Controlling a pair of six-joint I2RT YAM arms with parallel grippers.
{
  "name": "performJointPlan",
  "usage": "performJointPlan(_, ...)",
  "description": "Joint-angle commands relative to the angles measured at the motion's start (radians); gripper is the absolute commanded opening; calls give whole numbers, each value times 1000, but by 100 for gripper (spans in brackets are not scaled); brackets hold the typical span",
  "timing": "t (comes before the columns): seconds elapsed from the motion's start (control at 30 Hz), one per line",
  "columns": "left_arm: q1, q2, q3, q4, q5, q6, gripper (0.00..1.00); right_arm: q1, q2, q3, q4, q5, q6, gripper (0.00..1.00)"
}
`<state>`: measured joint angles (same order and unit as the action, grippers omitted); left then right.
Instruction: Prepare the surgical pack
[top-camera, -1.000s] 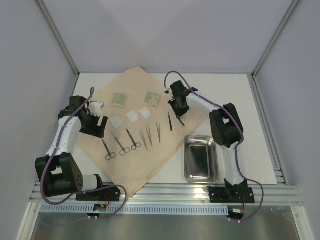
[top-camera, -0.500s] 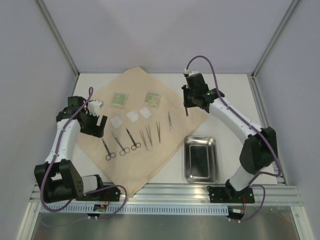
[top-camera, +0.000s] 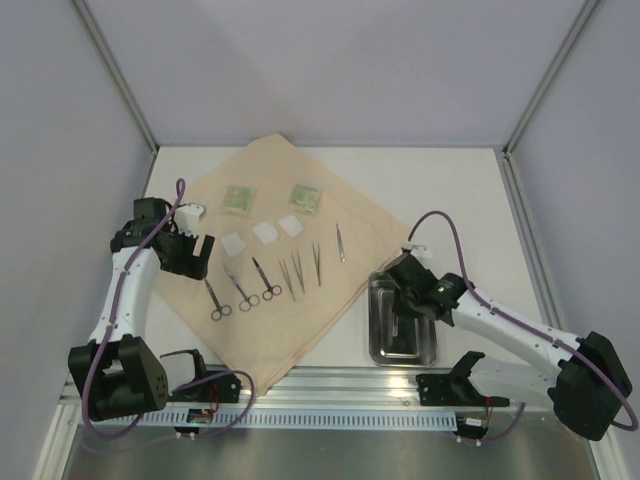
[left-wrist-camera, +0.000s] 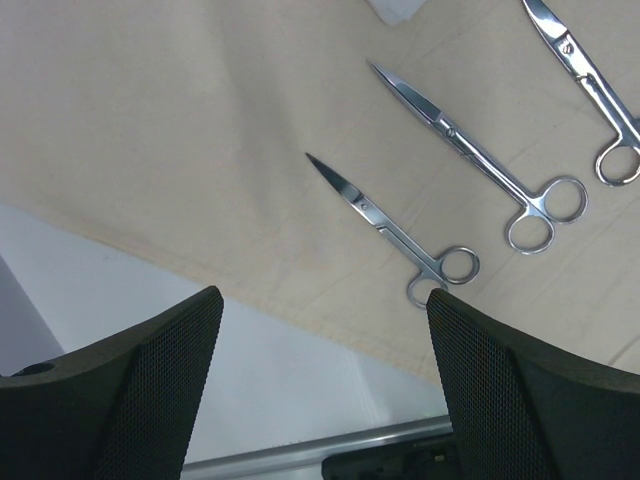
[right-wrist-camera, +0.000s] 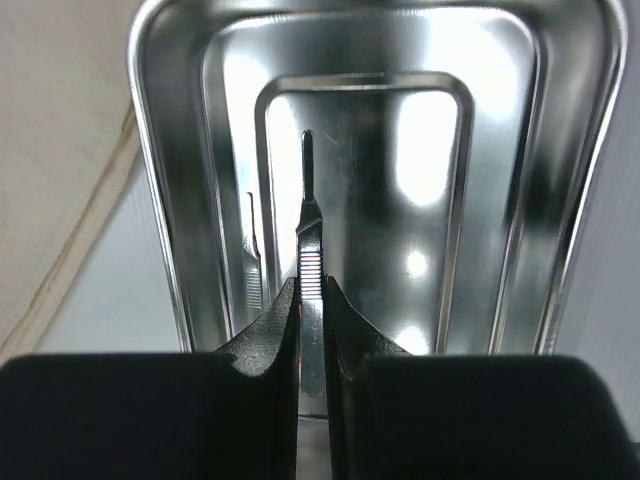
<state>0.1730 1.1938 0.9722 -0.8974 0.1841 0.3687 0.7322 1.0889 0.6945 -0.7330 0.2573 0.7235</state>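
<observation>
The tan cloth (top-camera: 275, 340) lies spread out, carrying three scissors (top-camera: 240, 288), several tweezers (top-camera: 298, 270), white pads (top-camera: 266, 232) and two green packets (top-camera: 306, 197). The steel tray (top-camera: 372, 330) stands to the right of the cloth. My right gripper (top-camera: 405, 292) hangs low over the tray's far end, shut on a slim metal instrument (right-wrist-camera: 307, 235) that points down the length of the tray (right-wrist-camera: 560, 200). My left gripper (top-camera: 200, 255) is open above the cloth's left edge with nothing between its fingers. In the left wrist view the scissors (left-wrist-camera: 395, 230) lie just ahead of the left gripper (left-wrist-camera: 322, 305).
Bare white table (top-camera: 450, 190) lies behind and to the right of the cloth. An aluminium rail (top-camera: 330, 385) runs along the near edge. Grey walls with metal posts close in the sides and back.
My right arm has swung from the cloth's far right corner down to the tray, carrying the slim instrument. The left arm has shifted only slightly.
</observation>
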Motion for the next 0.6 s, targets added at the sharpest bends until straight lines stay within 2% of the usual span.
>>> performJointPlan(0.0, 8, -40, -13, -20, 25, -10, 93, 73, -3, -81, 86, -6, 201, 1)
performJointPlan(0.23, 8, -86, -35, -17, -3, 4, 93, 168, 65, -101, 127, 11, 269, 1)
performJointPlan(0.57, 8, -86, -46, -12, -3, 9, 93, 176, 106, -142, 190, -67, 283, 1)
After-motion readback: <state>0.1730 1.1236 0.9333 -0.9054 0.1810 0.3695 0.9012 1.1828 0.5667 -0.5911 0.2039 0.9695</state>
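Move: The right hand holds a scalpel handle over the tray. The first scalpel handle, lying in the tray, is about 4 cm to its left, 3 cm back and some 6 cm below. The tray's centre is roughly 2 cm to the right and 1 cm back, its cloth-side rim about 6 cm left and 1 cm back. From the left hand the lying handle is some 39 cm right, 12 cm back and 12 cm lower. Still pinching the scalpel handle in its shut fingers, the right hand lowers it into the tray beside the one lying there, first down and back together, then sidling left towards the cloth-side wall as the sinking eases. In all it goes about 5 cm down, 4 cm back and 3.5 cm left, tipping slightly; touch with the tray floor can't be made out. ##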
